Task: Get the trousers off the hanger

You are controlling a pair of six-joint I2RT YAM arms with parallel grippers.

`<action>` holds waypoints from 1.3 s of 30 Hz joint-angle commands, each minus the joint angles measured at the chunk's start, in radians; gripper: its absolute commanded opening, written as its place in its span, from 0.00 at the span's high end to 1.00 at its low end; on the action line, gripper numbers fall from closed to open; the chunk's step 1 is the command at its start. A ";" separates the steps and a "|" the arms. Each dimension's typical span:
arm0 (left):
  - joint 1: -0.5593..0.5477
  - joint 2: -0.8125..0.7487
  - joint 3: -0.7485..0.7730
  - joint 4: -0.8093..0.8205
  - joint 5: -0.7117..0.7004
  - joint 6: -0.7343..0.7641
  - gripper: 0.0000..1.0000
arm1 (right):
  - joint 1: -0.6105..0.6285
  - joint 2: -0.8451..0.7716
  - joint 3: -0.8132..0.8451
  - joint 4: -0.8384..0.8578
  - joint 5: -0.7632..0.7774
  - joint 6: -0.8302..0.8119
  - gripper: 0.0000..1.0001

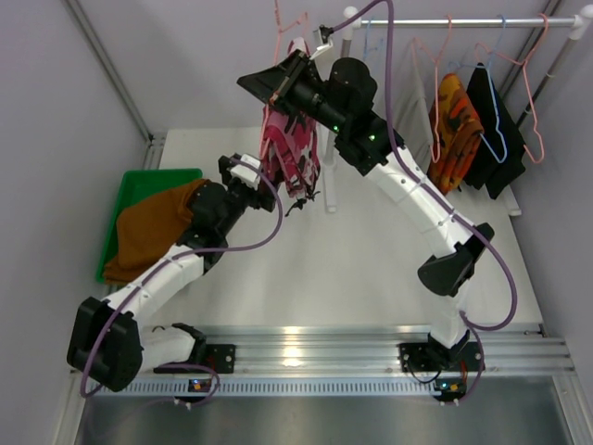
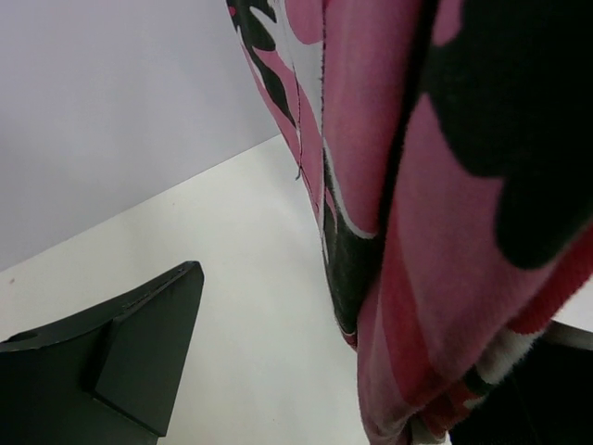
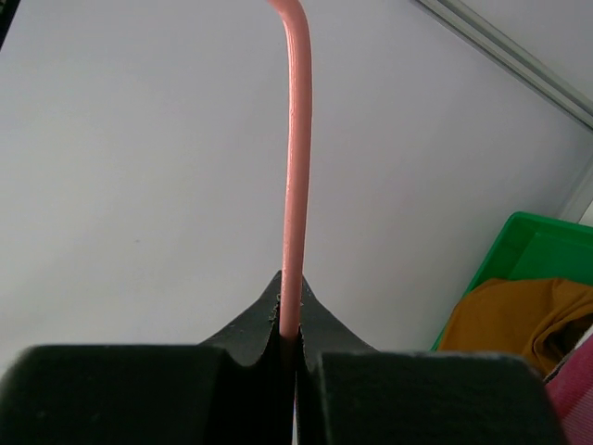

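Observation:
The pink-black-white camouflage trousers [image 1: 293, 156] hang from a pink wire hanger [image 1: 288, 26] held up over the table's back middle. My right gripper [image 1: 274, 91] is shut on that hanger; in the right wrist view the wire [image 3: 296, 167] runs up from between the pinched fingertips [image 3: 289, 326]. My left gripper [image 1: 260, 176] is open at the cloth's lower left side. In the left wrist view the trousers [image 2: 445, 185] fill the right, one finger [image 2: 120, 362] stands apart at the left, and the other is mostly hidden behind the cloth. Rust-brown trousers [image 1: 153, 227] lie in the bin.
A green bin [image 1: 139, 184] sits at the table's left edge, seen too in the right wrist view [image 3: 528, 243]. A clothes rail [image 1: 463, 20] at the back right carries several wire hangers, an orange-patterned garment [image 1: 456, 119] and a black garment [image 1: 493, 120].

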 commanded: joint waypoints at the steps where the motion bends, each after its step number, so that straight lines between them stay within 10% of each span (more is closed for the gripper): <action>1: -0.030 -0.022 -0.005 0.089 -0.023 0.015 0.01 | 0.017 -0.049 0.092 0.115 0.015 -0.003 1.00; 39: -0.136 0.030 0.234 0.151 -0.277 0.123 0.03 | 0.033 -0.055 0.037 0.104 -0.008 0.032 1.00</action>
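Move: The patterned trousers hang beside and above the left hand's open fingers, their middle about 5 cm ahead, 5 cm to the right and 8 cm up. The pink hanger's gripped bar is roughly 8 cm ahead and 22 cm above. The green box lies some 29 cm left, 4 cm back and 24 cm below. From the right hand, the trousers' middle is about 15 cm below and 4 cm to the right, level fore and aft. Fingers open, the left hand eases 2 cm right, then rises 8 cm along the trousers; right keeps the hanger. ##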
